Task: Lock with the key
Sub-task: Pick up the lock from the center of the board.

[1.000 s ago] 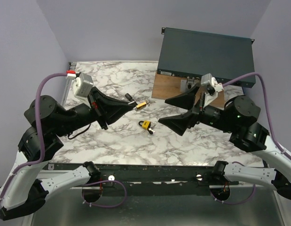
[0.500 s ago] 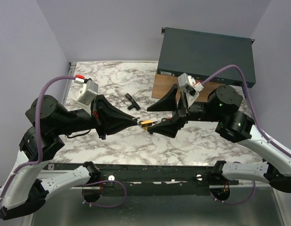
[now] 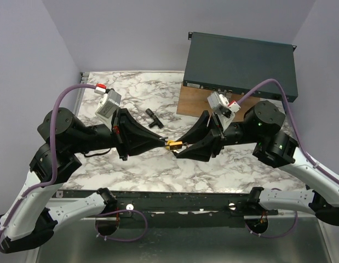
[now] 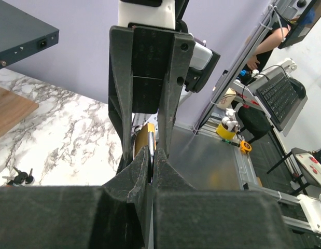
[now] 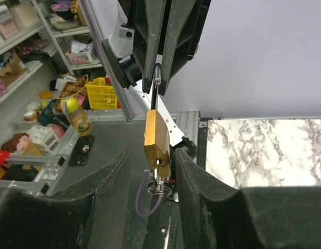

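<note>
A brass padlock (image 3: pixel 173 145) hangs in the air over the middle of the marble table (image 3: pixel 131 87). My left gripper (image 3: pixel 164 143) is shut on its steel shackle (image 4: pixel 150 155), with the brass body (image 4: pixel 141 142) just beyond the tips (image 4: pixel 152 155). In the right wrist view the padlock (image 5: pixel 156 136) hangs from that gripper, and a key (image 5: pixel 159 174) with a ring (image 5: pixel 161 188) sticks out of its underside. My right gripper (image 5: pixel 152 176) is open, one finger (image 5: pixel 194 176) on each side of the key and touching nothing.
A black T-shaped part (image 3: pixel 154 117) lies on the marble behind the grippers. A dark grey box (image 3: pixel 240 66) rests on a wooden board (image 3: pixel 194 101) at the back right. Loose keys (image 4: pixel 17 178) lie on the table.
My left gripper moved the padlock slightly toward the table's front edge. My right gripper swung left to meet it, and its jaws narrowed around the key.
</note>
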Robot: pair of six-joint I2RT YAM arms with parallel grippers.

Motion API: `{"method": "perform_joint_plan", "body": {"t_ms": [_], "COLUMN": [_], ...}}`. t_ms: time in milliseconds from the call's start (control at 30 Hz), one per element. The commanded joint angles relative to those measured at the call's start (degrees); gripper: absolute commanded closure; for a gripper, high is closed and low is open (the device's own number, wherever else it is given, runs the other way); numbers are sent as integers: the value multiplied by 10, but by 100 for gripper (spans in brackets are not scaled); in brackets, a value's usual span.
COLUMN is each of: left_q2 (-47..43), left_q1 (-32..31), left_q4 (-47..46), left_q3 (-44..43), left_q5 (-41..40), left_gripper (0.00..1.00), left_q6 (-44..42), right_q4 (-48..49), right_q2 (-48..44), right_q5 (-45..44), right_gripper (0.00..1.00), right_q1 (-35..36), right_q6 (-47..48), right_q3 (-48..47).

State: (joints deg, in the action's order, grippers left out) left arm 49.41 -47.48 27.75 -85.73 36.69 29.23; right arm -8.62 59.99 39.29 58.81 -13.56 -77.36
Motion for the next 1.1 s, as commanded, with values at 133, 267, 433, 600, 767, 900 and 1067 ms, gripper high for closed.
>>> {"method": "perform_joint_plan", "body": {"t_ms": [133, 267, 433, 600, 767, 900, 1067], "left_q2": [8, 10, 7, 7, 7, 5, 2], "left_q1": [5, 12, 18, 20, 21, 24, 27], "left_q4": [-30, -35, -42, -43, -45, -47, -46], "left_q3": [-6, 4, 9, 13, 16, 17, 17], "left_q5": [1, 6, 8, 10, 12, 12, 12], "left_gripper": [100, 100, 100, 100, 100, 100, 100], "left_q6": [15, 18, 21, 23, 23, 25, 25], "right_q4": [21, 34, 41, 48, 53, 48, 35], "right_q2": [-16, -17, -16, -14, -12, -10, -12], "right_q5": [1, -3, -10, -31, -48, -46, -42], "right_gripper": [67, 67, 68, 69, 78, 82, 77], "right_q1": [0, 0, 0, 0, 0, 1, 0], "right_q6": [-27, -37, -46, -56, -65, -65, -60], "right_q3": [8, 14, 19, 21, 23, 23, 23]}}
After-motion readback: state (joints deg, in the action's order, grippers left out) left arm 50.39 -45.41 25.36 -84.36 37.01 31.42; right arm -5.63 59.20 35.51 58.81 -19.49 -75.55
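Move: Between the two facing grippers, the brass lock has its shackle already in the left fingers, its body some 3 cm to the right of that hand and level with it. From the right hand, whose half-open fingers flank the keyed end, the lock lies about 2 cm to the left, level too. On the table roughly 30 cm below the right hand, the yellow lock is about 19 cm ahead and 3 cm left, the orange lock about 21 cm ahead and 9 cm right. Closing on the keyed end of the brass lock, the right fingers narrow from about half open to a fifth and pinch the body from both sides, the hand staying nearly in place and rolling some 5 degrees. The left hand keeps its grip on the shackle and eases the lock about 1.5 cm forward, with a slight shift right towards the right gripper. ##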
